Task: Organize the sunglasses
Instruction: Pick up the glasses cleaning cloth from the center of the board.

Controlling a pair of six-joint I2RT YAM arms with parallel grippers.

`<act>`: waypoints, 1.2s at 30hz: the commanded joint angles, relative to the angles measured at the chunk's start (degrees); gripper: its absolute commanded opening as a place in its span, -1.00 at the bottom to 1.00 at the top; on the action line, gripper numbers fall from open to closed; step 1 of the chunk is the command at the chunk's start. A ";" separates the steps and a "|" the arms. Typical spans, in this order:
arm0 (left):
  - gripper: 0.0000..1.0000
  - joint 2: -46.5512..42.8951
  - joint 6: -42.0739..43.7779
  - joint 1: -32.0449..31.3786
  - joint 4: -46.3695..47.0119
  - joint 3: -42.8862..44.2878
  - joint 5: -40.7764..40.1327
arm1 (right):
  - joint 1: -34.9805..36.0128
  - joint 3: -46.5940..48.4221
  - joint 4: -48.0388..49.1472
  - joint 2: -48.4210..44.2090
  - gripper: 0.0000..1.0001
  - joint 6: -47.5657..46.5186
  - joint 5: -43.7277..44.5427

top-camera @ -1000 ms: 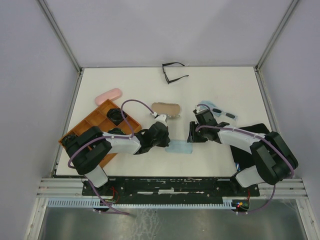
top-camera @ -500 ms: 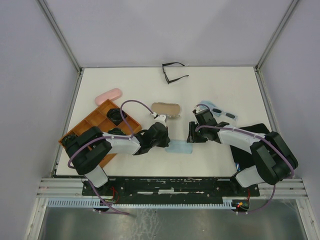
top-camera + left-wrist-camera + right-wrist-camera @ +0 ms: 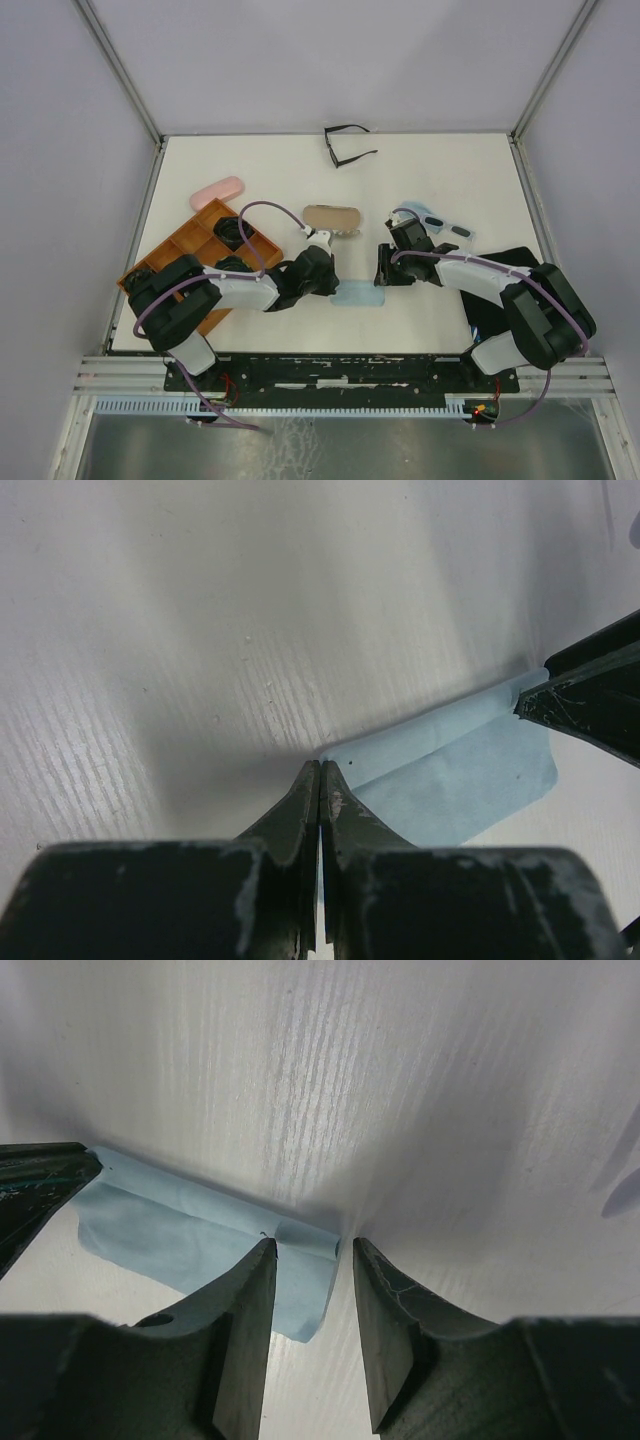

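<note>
A light-blue cloth point(image 3: 360, 297) lies folded on the white table between my two grippers. My left gripper point(image 3: 320, 765) is shut, its tips pinching the cloth's point(image 3: 450, 780) left corner. My right gripper point(image 3: 308, 1250) is open, its jaws straddling the cloth's point(image 3: 180, 1225) right corner just above the table. Thin black-framed sunglasses point(image 3: 348, 146) lie unfolded at the table's far edge. Dark sunglasses point(image 3: 232, 231) sit in the orange tray point(image 3: 178, 250). Beyond the right gripper point(image 3: 382, 268) lies a pale-blue pair with dark lenses point(image 3: 447, 224).
A patterned brown case point(image 3: 333, 217) lies just beyond the left gripper point(image 3: 330, 284). A pink case point(image 3: 217, 190) lies behind the tray. A black flat object point(image 3: 512, 262) lies partly under the right arm at the table's right edge.
The left gripper has stayed in place with the cloth's corner in it. The right jaws have widened a touch and stay over the other corner.
</note>
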 commanded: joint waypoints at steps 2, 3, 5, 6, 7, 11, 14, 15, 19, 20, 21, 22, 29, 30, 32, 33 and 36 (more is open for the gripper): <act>-0.94 -0.70 2.53 0.18 -2.92 -1.70 -0.95 | -0.15 1.03 -1.45 1.32 -0.11 -1.11 -0.65; -0.94 -0.68 2.52 0.17 -2.94 -1.77 -1.03 | -0.20 1.02 -1.34 1.56 -0.12 -1.06 -1.00; -0.94 -0.74 2.50 0.25 -2.92 -1.79 -0.95 | -0.12 0.99 -1.23 1.74 -0.13 -0.99 -1.67; -0.94 -0.78 2.50 0.22 -2.88 -1.73 -0.97 | -0.18 1.03 -1.22 1.80 -0.13 -0.99 -1.87; -0.94 -0.81 2.50 0.20 -2.91 -1.73 -0.95 | -0.21 1.11 -1.23 2.01 -0.14 -1.05 -2.07; -0.94 -0.81 2.54 0.25 -2.96 -1.57 -0.77 | -0.15 1.33 -1.01 3.09 -0.17 -1.20 -2.79; -0.94 -0.90 2.67 0.19 -3.08 -1.47 -0.77 | -0.22 1.36 -0.71 3.65 -0.22 -1.16 -3.10; -0.94 -0.82 2.67 0.24 -3.16 -1.36 -0.77 | -0.11 1.34 -0.70 3.81 -0.23 -1.18 -3.06; -0.94 -0.74 2.67 0.28 -3.16 -1.22 -0.63 | -0.19 1.17 -0.47 4.13 -0.38 -1.33 -2.62; -0.94 -0.72 2.75 0.21 -3.13 -1.20 -0.55 | -0.18 1.09 -0.36 4.16 -0.41 -1.29 -2.33; -0.94 -0.66 2.76 0.19 -3.10 -1.20 -0.51 | -0.18 1.01 -0.35 4.20 -0.46 -1.29 -2.13; -0.94 -0.59 2.76 0.19 -3.09 -1.20 -0.43 | -0.16 0.89 -0.27 4.14 -0.50 -1.29 -1.92; -0.94 -0.85 2.76 0.24 -3.01 -1.38 -0.40 | -0.14 -0.20 1.62 3.36 -0.88 -1.81 -1.28; -0.94 -1.09 2.76 0.24 -3.01 -1.53 -0.41 | -0.09 -0.43 2.25 2.90 -0.94 -2.09 -1.64; -0.94 -1.82 2.63 0.18 -3.00 -1.78 -0.55 | 0.00 -0.75 3.47 1.52 -1.00 -2.66 -2.45; -0.94 -2.61 2.55 0.21 -3.01 -1.88 -0.77 | -0.02 -0.76 3.95 0.63 -1.00 -2.88 -2.79; -0.94 -4.73 2.32 0.25 -3.39 -2.03 -1.63 | 0.30 -0.67 5.71 -1.41 -1.00 -3.35 -4.08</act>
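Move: The folded blue cleaning cloth lies flat between the hands. Its middle is about 5 cm left and 2 cm back of the open right gripper, 1 cm below, with its far right corner by the right fingertips. From the left gripper, already shut on the far left corner, the middle is roughly 5 cm right, 1 cm back and 1 cm lower. The open glasses case sits some 14 cm straight ahead of the left gripper; the white card lies 11 cm ahead and 13 cm right of the right one. Ease the right gripper about 1 cm left onto the cloth's far right corner, then sink it roughly half a centimetre while its fingers close from nearly half open to shut, pinching that corner. Keep the left gripper in place with its pinch on the far left corner, drawing it just slightly left at the very end. ##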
